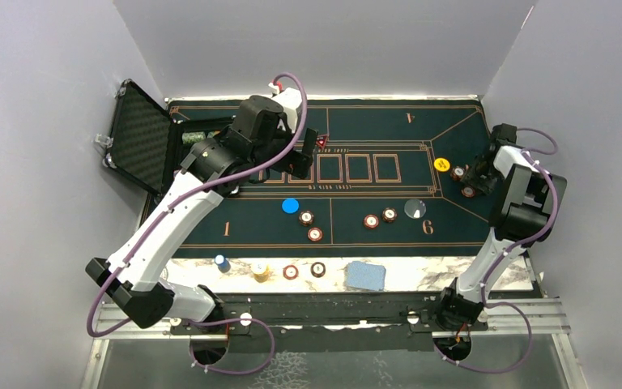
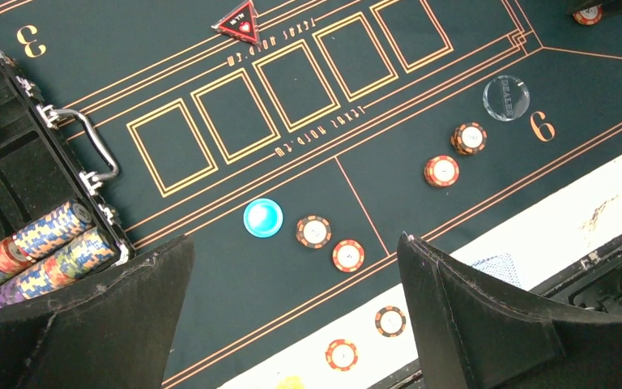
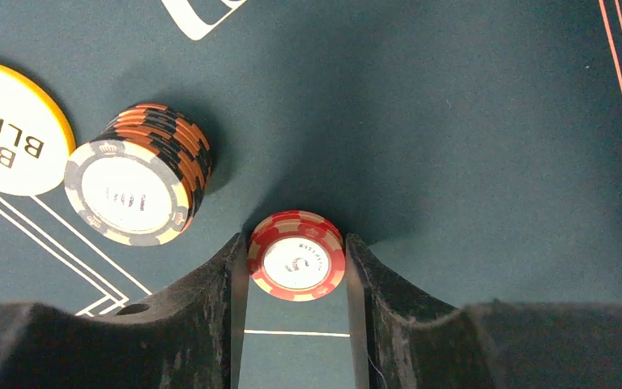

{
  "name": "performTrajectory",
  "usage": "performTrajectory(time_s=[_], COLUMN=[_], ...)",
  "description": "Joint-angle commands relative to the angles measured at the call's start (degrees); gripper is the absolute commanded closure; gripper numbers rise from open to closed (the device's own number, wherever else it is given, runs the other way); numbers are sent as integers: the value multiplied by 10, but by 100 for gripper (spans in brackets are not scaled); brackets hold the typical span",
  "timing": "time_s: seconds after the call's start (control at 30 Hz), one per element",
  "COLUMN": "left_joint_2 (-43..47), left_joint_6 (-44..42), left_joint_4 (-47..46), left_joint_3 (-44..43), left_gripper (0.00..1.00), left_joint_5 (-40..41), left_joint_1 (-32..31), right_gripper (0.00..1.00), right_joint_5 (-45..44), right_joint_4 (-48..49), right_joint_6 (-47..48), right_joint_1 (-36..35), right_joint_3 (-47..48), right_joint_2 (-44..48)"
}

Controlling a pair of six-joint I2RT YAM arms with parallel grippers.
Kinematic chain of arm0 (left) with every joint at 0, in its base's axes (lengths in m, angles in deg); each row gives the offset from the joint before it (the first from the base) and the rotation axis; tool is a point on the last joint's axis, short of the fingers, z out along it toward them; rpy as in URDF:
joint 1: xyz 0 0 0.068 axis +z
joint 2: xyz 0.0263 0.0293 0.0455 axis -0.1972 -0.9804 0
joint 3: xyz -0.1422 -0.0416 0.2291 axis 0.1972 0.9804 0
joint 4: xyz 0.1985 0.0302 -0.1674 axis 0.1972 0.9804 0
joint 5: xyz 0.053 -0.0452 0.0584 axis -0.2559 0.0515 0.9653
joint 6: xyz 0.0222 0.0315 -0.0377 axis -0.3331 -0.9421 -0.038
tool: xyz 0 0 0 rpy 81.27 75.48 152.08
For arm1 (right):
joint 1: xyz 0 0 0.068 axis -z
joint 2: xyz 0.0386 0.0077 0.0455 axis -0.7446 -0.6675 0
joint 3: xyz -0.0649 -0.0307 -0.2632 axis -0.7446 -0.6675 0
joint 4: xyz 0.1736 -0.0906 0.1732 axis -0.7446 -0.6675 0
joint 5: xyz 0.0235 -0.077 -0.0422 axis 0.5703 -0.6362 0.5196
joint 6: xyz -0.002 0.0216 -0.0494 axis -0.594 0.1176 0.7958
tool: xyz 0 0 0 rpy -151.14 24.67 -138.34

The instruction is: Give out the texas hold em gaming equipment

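Observation:
My right gripper (image 3: 294, 241) is shut on a red-and-white chip (image 3: 296, 265) that rests on the green mat, a finger touching each side; it is at the mat's right end (image 1: 469, 191). Just left of it stand a stack of black-and-orange chips (image 3: 136, 193) and a yellow disc (image 3: 8, 130). My left gripper (image 2: 296, 237) hangs open and empty high over the mat, near the case. Below it lie a blue disc (image 2: 263, 217), two chips (image 2: 314, 232) (image 2: 348, 255), two more chips (image 2: 441, 171) (image 2: 470, 138), a clear disc (image 2: 506, 97) and the red triangular marker (image 2: 239, 22).
The black case (image 1: 142, 134) stands open at the far left, with rows of chips (image 2: 44, 247) inside. On the marble strip (image 1: 453, 271) at the near edge lie blue-backed cards (image 1: 365, 275), two chips (image 1: 291, 271) (image 1: 317, 269), a yellow stack (image 1: 260, 271) and a blue piece (image 1: 222, 262).

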Motion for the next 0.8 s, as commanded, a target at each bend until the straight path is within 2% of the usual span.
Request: performTrajectory(time_s=[0.0, 0.1, 0.27, 0.4, 0.53, 0.63, 0.77], left_joint_2=[3, 2, 1, 7, 18, 27, 32], left_joint_6=[-5, -5, -4, 2, 7, 13, 19], left_joint_4=[-10, -10, -10, -13, -14, -17, -16], left_joint_3=[-22, -24, -30, -29, -30, -32, -47], left_gripper=[1, 1, 1, 1, 1, 1, 1], left_joint_5=[-2, -3, -9, -20, -27, -27, -25], left_joint_1=[8, 9, 10, 10, 10, 10, 10], right_gripper=[67, 60, 37, 33, 30, 25, 18], right_joint_5=[4, 5, 4, -13, -17, 18, 52], right_joint_4=[34, 39, 39, -15, -66, -83, -85], right_joint_6=[8, 7, 7, -9, -18, -24, -21], right_joint_1=[3, 3, 3, 3, 0, -70, -278], right_joint_3=[13, 8, 0, 46, 69, 53, 29], right_joint_2=[-19, -24, 0, 21, 111, 168, 198])
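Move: Between the right hand's fingers sits the red chip stack, right over its spot on the felt, which is just under the fingertips. The black chip stack stands about 5 cm ahead and 3 cm to the left, the yellow blind button some 8 cm ahead and 7 cm left, and the clear disc about 15 cm left and 5 cm back. From the left hand the red stack lies roughly 42 cm right, 9 cm ahead and 31 cm below. Settling a touch lower, the right hand opens its fingers and lets go of the red chip stack beside the black one. It lingers low there, creeping about 1 cm forward, then climbs quickly some 13 cm, swinging left about 6 cm towards the middle of the table at the end, the fingers still widening and the wrist tipping up some 15 degrees. ##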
